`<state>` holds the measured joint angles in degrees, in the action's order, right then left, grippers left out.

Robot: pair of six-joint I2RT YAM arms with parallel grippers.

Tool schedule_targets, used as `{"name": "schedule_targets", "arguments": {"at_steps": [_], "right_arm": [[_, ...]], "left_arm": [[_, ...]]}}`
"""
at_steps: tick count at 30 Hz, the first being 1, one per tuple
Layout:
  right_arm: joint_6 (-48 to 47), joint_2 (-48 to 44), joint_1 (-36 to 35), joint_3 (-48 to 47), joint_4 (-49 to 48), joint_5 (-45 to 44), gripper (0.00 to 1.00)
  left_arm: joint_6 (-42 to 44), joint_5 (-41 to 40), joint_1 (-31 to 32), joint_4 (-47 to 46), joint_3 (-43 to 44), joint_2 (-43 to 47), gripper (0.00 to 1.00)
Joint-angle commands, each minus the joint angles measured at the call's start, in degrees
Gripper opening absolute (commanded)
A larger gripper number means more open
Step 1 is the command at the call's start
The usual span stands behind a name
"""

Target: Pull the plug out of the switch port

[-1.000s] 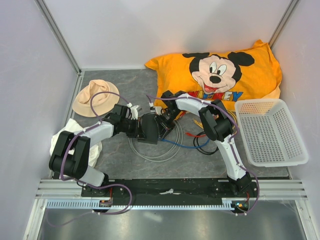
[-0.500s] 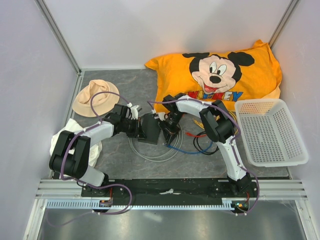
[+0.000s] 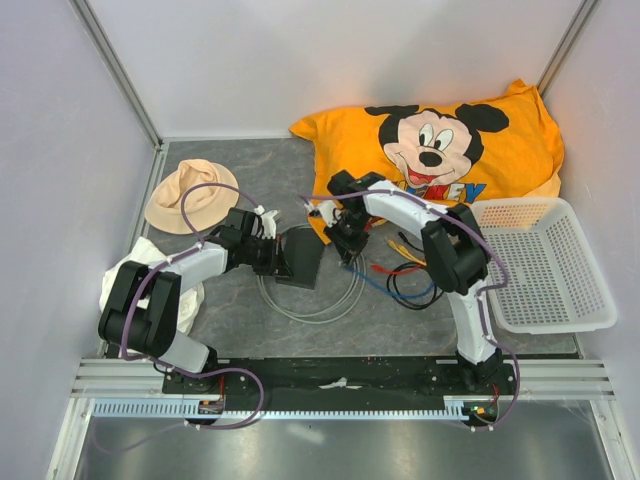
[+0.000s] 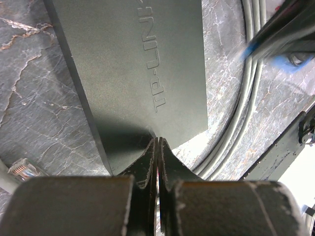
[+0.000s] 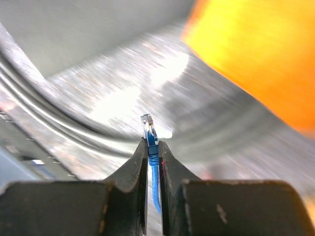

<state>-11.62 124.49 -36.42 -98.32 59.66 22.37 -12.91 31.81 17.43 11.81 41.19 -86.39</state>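
Observation:
The switch (image 3: 299, 258) is a flat dark grey box lying on the mat, its lettered top (image 4: 142, 69) filling the left wrist view. My left gripper (image 3: 272, 254) is shut, its tips (image 4: 157, 141) pressed together at the switch's near corner. My right gripper (image 3: 345, 238) hangs just right of the switch, apart from it, and is shut on the blue plug (image 5: 149, 129). The plug's clear tip sticks out past the fingertips (image 5: 140, 152), free in the air. Its blue cable (image 3: 385, 286) trails away to the right.
An orange Mickey pillow (image 3: 440, 150) lies behind, with a white mesh basket (image 3: 540, 262) at the right. A tan hat (image 3: 190, 195) and white cloth (image 3: 150, 268) lie left. A grey cable coil (image 3: 312, 305) circles under the switch; red and black leads (image 3: 405, 275) lie by the right arm.
My right gripper has moved right, away from the switch, taking the blue plug out of the port. The left gripper has stayed shut against the switch.

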Motion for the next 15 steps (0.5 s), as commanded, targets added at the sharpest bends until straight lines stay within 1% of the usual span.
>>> {"name": "schedule_targets", "arguments": {"at_steps": [1,4,6,8,11,15], "right_arm": [[-8.0,-8.6,3.1,-0.5,1.6,-10.7,0.00],[-13.8,-9.4,3.9,0.7,6.7,-13.5,0.00],[-17.3,-10.0,4.5,3.9,9.0,-16.0,0.00],[-18.9,-11.3,6.2,8.4,8.1,-18.8,0.00],[-19.4,-10.7,8.9,12.1,5.6,-23.9,0.00],[-16.5,-7.9,12.1,11.2,2.9,-26.8,0.00]], "left_arm": [[-0.7,-0.7,0.1,-0.9,0.5,-1.1,0.02],[-1.2,-0.6,0.1,-1.4,0.8,-1.9,0.01],[-1.5,-0.5,0.1,-2.1,0.9,-2.0,0.02],[-1.6,-0.5,0.1,-2.4,1.0,-1.9,0.02],[-1.7,-0.7,0.1,-2.7,0.8,-1.7,0.01],[-1.8,-1.0,0.1,-3.1,0.1,-0.5,0.02]]}}
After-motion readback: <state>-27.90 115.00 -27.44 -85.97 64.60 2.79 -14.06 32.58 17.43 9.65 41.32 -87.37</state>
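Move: The right hand holds the freed blue plug; the loose black coil it heads for is about 15 cm to its right, 5 cm back and 3 cm below. The red plug lies some 7 cm right and 2 cm back, the yellow plugs about 11 cm right and 4 cm ahead, and the switch about 12 cm left and 1 cm ahead. From the left hand, the black coil is roughly 32 cm right and 3 cm back. Still pinching the blue plug, the right hand carries it away from the switch to the robot's right, about 14 cm, towards the loose cables: first arching up and forward some 4 cm, then sinking and easing back again. The fingers swing from a leftward slant to nearly straight down, about 20 degrees, and stay closed on the plug. ##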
